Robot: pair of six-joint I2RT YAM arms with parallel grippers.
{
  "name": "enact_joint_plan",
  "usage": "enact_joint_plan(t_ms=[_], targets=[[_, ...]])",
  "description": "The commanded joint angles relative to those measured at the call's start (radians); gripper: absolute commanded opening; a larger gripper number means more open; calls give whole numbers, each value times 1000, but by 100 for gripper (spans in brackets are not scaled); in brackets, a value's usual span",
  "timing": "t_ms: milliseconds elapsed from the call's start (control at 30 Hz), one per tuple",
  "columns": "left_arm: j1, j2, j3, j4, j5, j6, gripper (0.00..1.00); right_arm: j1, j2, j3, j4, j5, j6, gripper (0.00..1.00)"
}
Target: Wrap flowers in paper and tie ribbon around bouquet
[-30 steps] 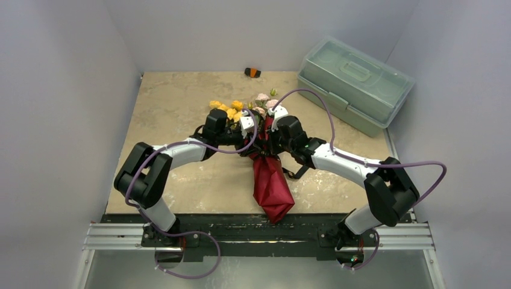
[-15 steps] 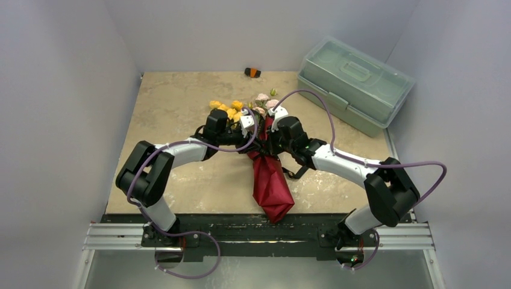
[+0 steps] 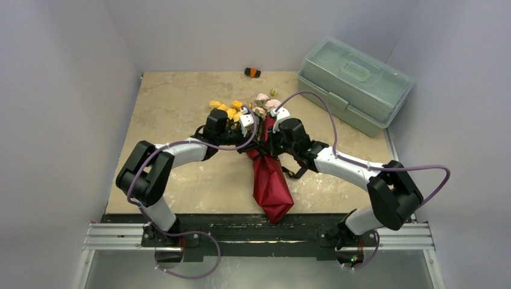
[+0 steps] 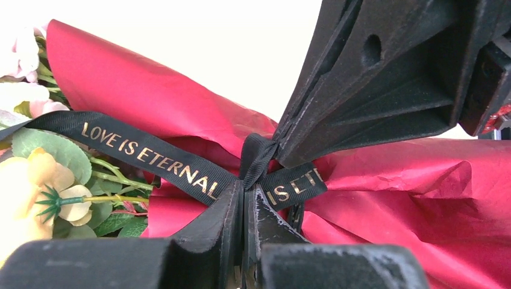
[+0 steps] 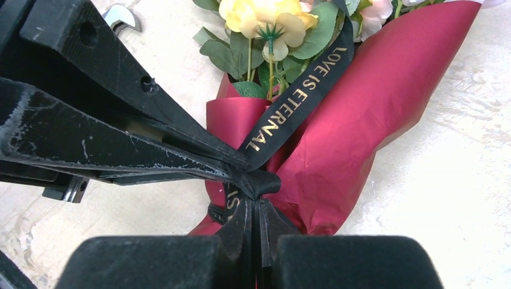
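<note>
The bouquet [image 3: 269,177] lies mid-table, a dark red paper [image 4: 132,90] cone with yellow and pink flowers [image 3: 241,108] at its far end. A black ribbon [image 4: 150,159] with gold lettering circles the cone's neck and bunches into a knot. My left gripper [image 4: 247,189] is shut on the ribbon at the knot, coming in from the left [image 3: 258,137]. My right gripper [image 5: 256,201] is shut on the ribbon just under the same knot, tip to tip with the left [image 3: 269,138]. In the right wrist view, the ribbon [image 5: 295,99] runs up past the flowers [image 5: 268,15] over the paper [image 5: 361,108].
A pale green lidded plastic case [image 3: 354,83] stands at the back right. A small orange and black object [image 3: 253,73] lies near the back wall. Grey walls enclose the tan table [image 3: 175,102] on three sides.
My left gripper has closed onto the ribbon at the knot. The right arm has shifted slightly away from the bouquet's neck, still shut.
</note>
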Motion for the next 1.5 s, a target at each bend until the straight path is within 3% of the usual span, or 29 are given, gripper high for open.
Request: enact_joint_plan(t_ms=[0, 367, 767, 967, 1133, 1267, 1467], targets=[[-3, -11, 12, -20, 63, 33, 0, -3, -38, -9, 54, -12, 6, 0], [-2, -45, 64, -197, 193, 136, 0, -2, -24, -9, 41, 23, -43, 0], [0, 19, 220, -500, 256, 226, 0, -2, -40, -4, 16, -1, -127, 0], [11, 57, 268, -567, 271, 233, 0, -3, -60, -5, 18, -14, -128, 0], [17, 74, 282, -582, 270, 231, 0, -2, -102, -15, 6, -4, -142, 10], [20, 81, 297, -591, 264, 212, 0, -2, -160, -44, 0, 1, -163, 23], [20, 93, 334, -632, 252, 190, 0, -2, -287, -137, 32, 18, -190, 29]])
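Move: Both closed grippers meet at the ribbon knot on the bouquet's waist: it sits about 2 cm to the left hand's right, level with it fore and aft and 1 cm lower. From the left hand the yellow flowers stand some 12 cm ahead and 10 cm left, the pink roses 14 cm ahead and 2 cm right. From the right hand the knot is about 1 cm ahead, 1 cm left and 2 cm below, the loose ribbon tail 8 cm back and 8 cm right. Left pulls its pinched ribbon some 3 cm back; right holds, then releases its strand, rising about 4 cm. ##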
